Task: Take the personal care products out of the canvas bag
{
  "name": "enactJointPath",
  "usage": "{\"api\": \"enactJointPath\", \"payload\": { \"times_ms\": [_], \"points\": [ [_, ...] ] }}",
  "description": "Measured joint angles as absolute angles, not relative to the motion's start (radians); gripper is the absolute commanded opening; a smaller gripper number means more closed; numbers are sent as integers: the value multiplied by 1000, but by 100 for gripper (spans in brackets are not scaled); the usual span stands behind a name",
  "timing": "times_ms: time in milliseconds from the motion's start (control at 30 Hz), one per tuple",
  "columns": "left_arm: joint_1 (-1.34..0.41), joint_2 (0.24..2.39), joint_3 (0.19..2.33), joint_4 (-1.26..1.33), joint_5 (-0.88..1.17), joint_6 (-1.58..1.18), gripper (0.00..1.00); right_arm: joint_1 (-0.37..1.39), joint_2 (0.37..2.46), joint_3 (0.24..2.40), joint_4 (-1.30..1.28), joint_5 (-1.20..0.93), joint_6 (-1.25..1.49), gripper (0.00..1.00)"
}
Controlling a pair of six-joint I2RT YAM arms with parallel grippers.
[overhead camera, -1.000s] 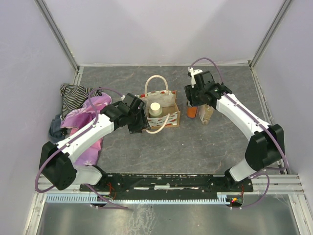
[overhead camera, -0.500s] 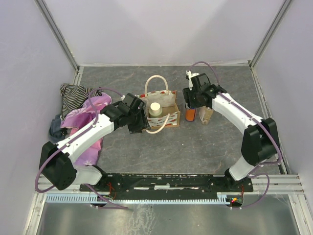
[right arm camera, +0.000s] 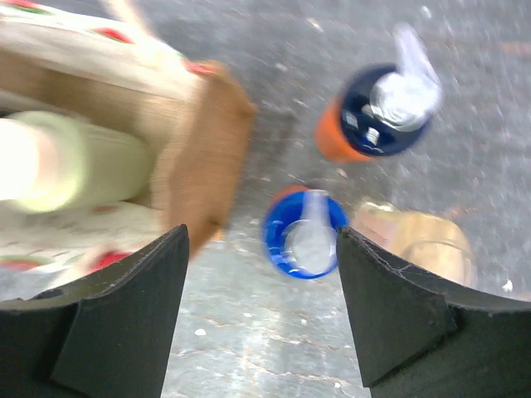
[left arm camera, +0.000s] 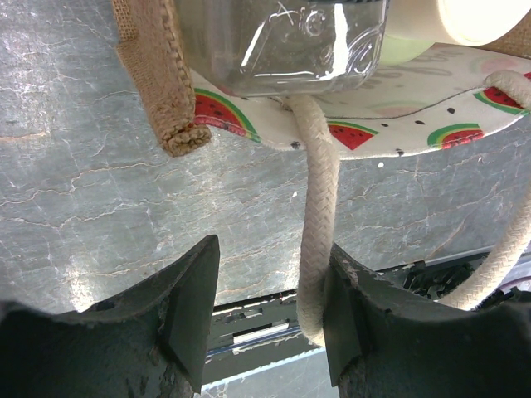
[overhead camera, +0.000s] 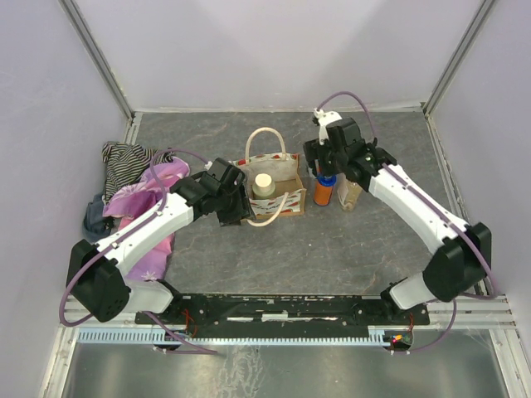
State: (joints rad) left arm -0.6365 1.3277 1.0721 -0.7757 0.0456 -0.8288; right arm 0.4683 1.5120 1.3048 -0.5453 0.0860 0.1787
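The canvas bag (overhead camera: 280, 197) stands mid-table with a cream-capped bottle (overhead camera: 263, 184) inside. My left gripper (overhead camera: 241, 207) is at the bag's left side, open, and the bag's rope handle (left arm camera: 314, 207) runs between the jaws against the right finger. A clear bottle (left arm camera: 282, 41) shows in the bag above the left gripper (left arm camera: 272, 257). My right gripper (overhead camera: 325, 170) hovers open over an upright orange bottle with a blue pump top (overhead camera: 323, 192) (right arm camera: 303, 236). Between the fingers of the right gripper (right arm camera: 261, 249) nothing is held. A second orange bottle (right arm camera: 377, 116) and a beige bottle (overhead camera: 348, 197) (right arm camera: 415, 240) stand beside it.
A striped cloth (overhead camera: 123, 156), a pink cloth (overhead camera: 148, 197) and a blue-grey cloth (overhead camera: 94, 217) lie heaped at the left, under the left arm. Walls with metal rails enclose the table on three sides.
My right gripper set the orange bottle upright beside the beige one, opened and rose off it. The left arm and the bag have not moved.
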Motion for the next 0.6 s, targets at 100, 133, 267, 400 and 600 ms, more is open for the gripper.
{"api": "enactJointPath", "payload": {
  "times_ms": [100, 133, 267, 400, 600],
  "points": [
    [-636, 1328, 1072, -776, 46, -829, 57, 559, 1462, 1374, -562, 67, 165, 77],
    [-636, 1328, 1072, -776, 46, -829, 57, 592, 1458, 1408, -561, 50, 160, 77],
    [-636, 1328, 1072, -776, 46, -829, 57, 694, 1473, 1526, -558, -24, 152, 77],
    [-636, 1328, 1072, -776, 46, -829, 57, 725, 1539, 1585, -558, -37, 142, 77],
    [-636, 1328, 1072, -776, 46, -829, 57, 746, 1677, 1591, -564, -46, 132, 77]
  ]
}}
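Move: The cream-lidded jar in the canvas bag stands about 17 cm to the right hand's left, 1 cm ahead and some 12 cm below. The just-placed blue-capped bottle is 1 cm ahead of the hand, 1 cm right and 9 cm down, the amber bottle about 9 cm right and level; the dark-capped clear bottle stands 6 cm left of the jar and 1 cm nearer. From the left hand the jar is about 10 cm ahead, 8 cm right and 7 cm below. With its fingers staying wide open, the right hand swings about 15 cm to the left, away from the standing blue-capped bottle and over the bag's near-right side towards the cream-lidded jar, first climbing about 11 cm while drawing back a little. Once most of the way across it sinks some 6 cm towards the jar's lid, the wrist having turned a bit over 20 degrees counter-clockwise with the fingers still slanting down, and it stops short of touching. ##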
